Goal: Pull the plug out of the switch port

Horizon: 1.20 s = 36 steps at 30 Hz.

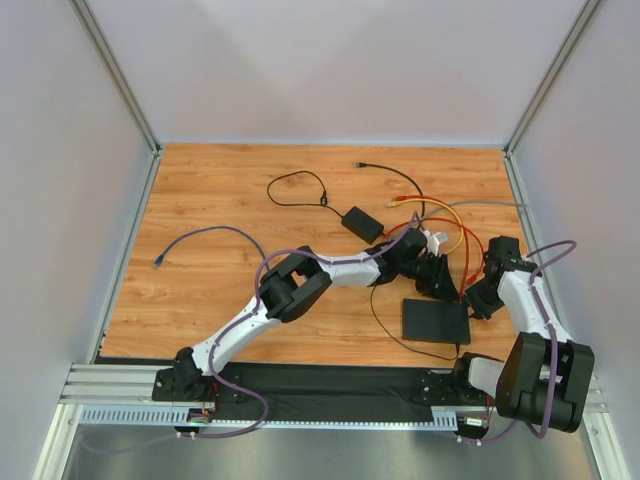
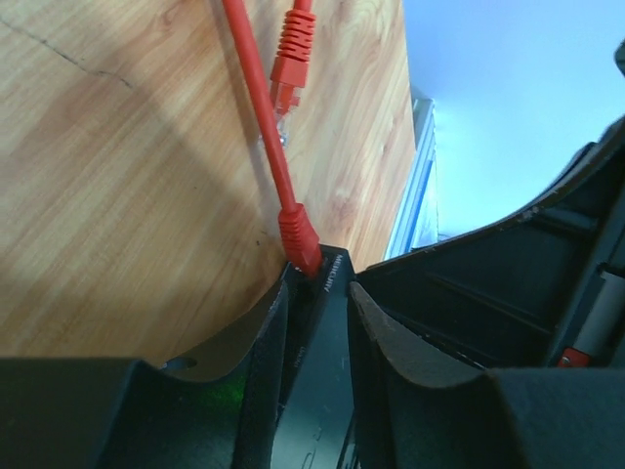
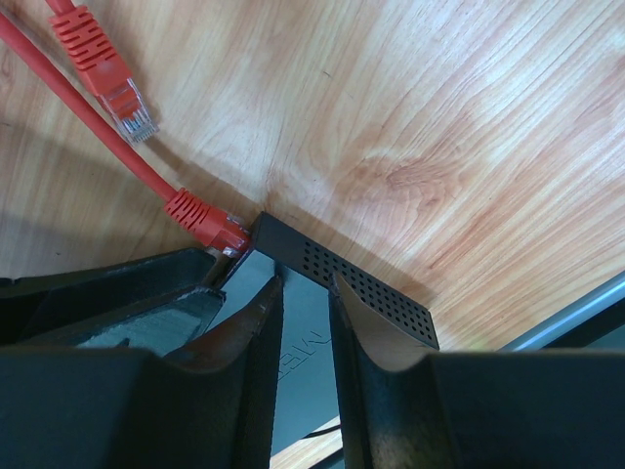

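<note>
The switch [image 1: 433, 320] is a flat black box lying on the wooden table in front of the right arm's base. A red plug [image 2: 300, 239] sits in a port at its far corner and is also in the right wrist view as the red plug [image 3: 205, 223]. My left gripper [image 2: 319, 293] is open, its fingers over the switch top [image 2: 327, 376] just short of the plug. In the top view the left gripper [image 1: 440, 278] is at the switch's far edge. My right gripper [image 3: 308, 281] is open, with its tips down on the switch top [image 3: 305, 342] near the vented side, holding nothing.
A loose red plug [image 2: 293, 44] lies on the wood just beyond the plugged one. Orange and yellow cables [image 1: 450, 215] loop behind the switch. A small black power-adapter brick [image 1: 362, 224] lies at mid-table. A blue cable [image 1: 200, 235] lies to the left. Walls enclose the table.
</note>
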Motion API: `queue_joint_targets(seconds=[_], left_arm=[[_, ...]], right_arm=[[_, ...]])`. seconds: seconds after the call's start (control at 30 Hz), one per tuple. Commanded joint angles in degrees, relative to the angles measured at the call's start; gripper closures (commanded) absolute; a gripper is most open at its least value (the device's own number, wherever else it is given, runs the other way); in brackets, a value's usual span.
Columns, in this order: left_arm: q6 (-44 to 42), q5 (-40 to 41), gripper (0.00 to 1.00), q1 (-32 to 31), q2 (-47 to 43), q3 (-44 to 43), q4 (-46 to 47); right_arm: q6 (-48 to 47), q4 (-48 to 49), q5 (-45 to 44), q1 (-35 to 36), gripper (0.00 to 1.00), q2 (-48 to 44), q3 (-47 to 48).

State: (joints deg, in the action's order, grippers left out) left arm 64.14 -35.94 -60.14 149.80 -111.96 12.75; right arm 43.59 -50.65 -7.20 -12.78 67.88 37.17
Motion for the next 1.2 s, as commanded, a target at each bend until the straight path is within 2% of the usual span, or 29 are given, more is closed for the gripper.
queue_joint_targets(seconds=[0.0, 0.57, 0.87, 0.9, 1.0, 1.13, 1.17], left_arm=[[0.81, -1.58, 0.61, -0.33, 2.34, -3.78, -1.32], [5.12, -5.89, 0.61, -0.06, 7.09, -10.73, -1.50], [10.57, -5.01, 0.73, 0.46, 8.14, -9.42, 2.45], [10.74, -4.93, 0.79, 0.37, 8.14, -9.33, 2.80], [11.88, -4.84, 0.86, 0.46, 8.14, -8.19, 5.00], [11.97, -4.23, 0.88, 0.46, 7.97, -8.01, 4.91], [12.06, -4.05, 0.93, 0.46, 7.88, -7.75, 5.17]], right_arm=[[0.26, -0.06, 1.40, 0.56, 0.73, 3.05, -3.68], [-0.09, 0.03, 0.26, 0.56, 0.73, 3.93, -3.77], [-0.44, -0.06, 0.08, 0.56, 0.73, 3.93, -3.68], [-0.35, -0.06, 0.08, 0.56, 0.73, 3.93, -3.68], [-0.44, -0.15, 0.08, 0.56, 0.73, 4.19, -3.68], [-0.35, -0.15, 0.08, 0.56, 0.73, 4.19, -3.68], [-0.44, -0.15, 0.08, 0.56, 0.73, 4.28, -3.68]])
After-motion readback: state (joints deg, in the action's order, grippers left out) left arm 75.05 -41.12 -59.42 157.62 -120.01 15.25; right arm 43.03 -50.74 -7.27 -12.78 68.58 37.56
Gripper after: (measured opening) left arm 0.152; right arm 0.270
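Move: The red plug seated in the switch's far right corner lies roughly 2 cm to the right of the left fingertips, level fore and aft, and about 1 cm lower. The switch's middle is some 6 cm back, 5 cm left and 2 cm below that hand; a loose red plug lies about 5 cm ahead, 4 cm right and 3 cm below. From the right hand, the seated plug is about 4 cm ahead, 1 cm left and a centimetre lower. The seated red plug is what the left hand closes on: pointing right, the left hand eases about 1 cm right and 1 cm down to the plug, then rolls some 10 degrees so its forward side tips down, while its part-open fingers narrow and pinch the plug's boot. The right hand stays still, its fingertips keeping to the switch's right edge. ##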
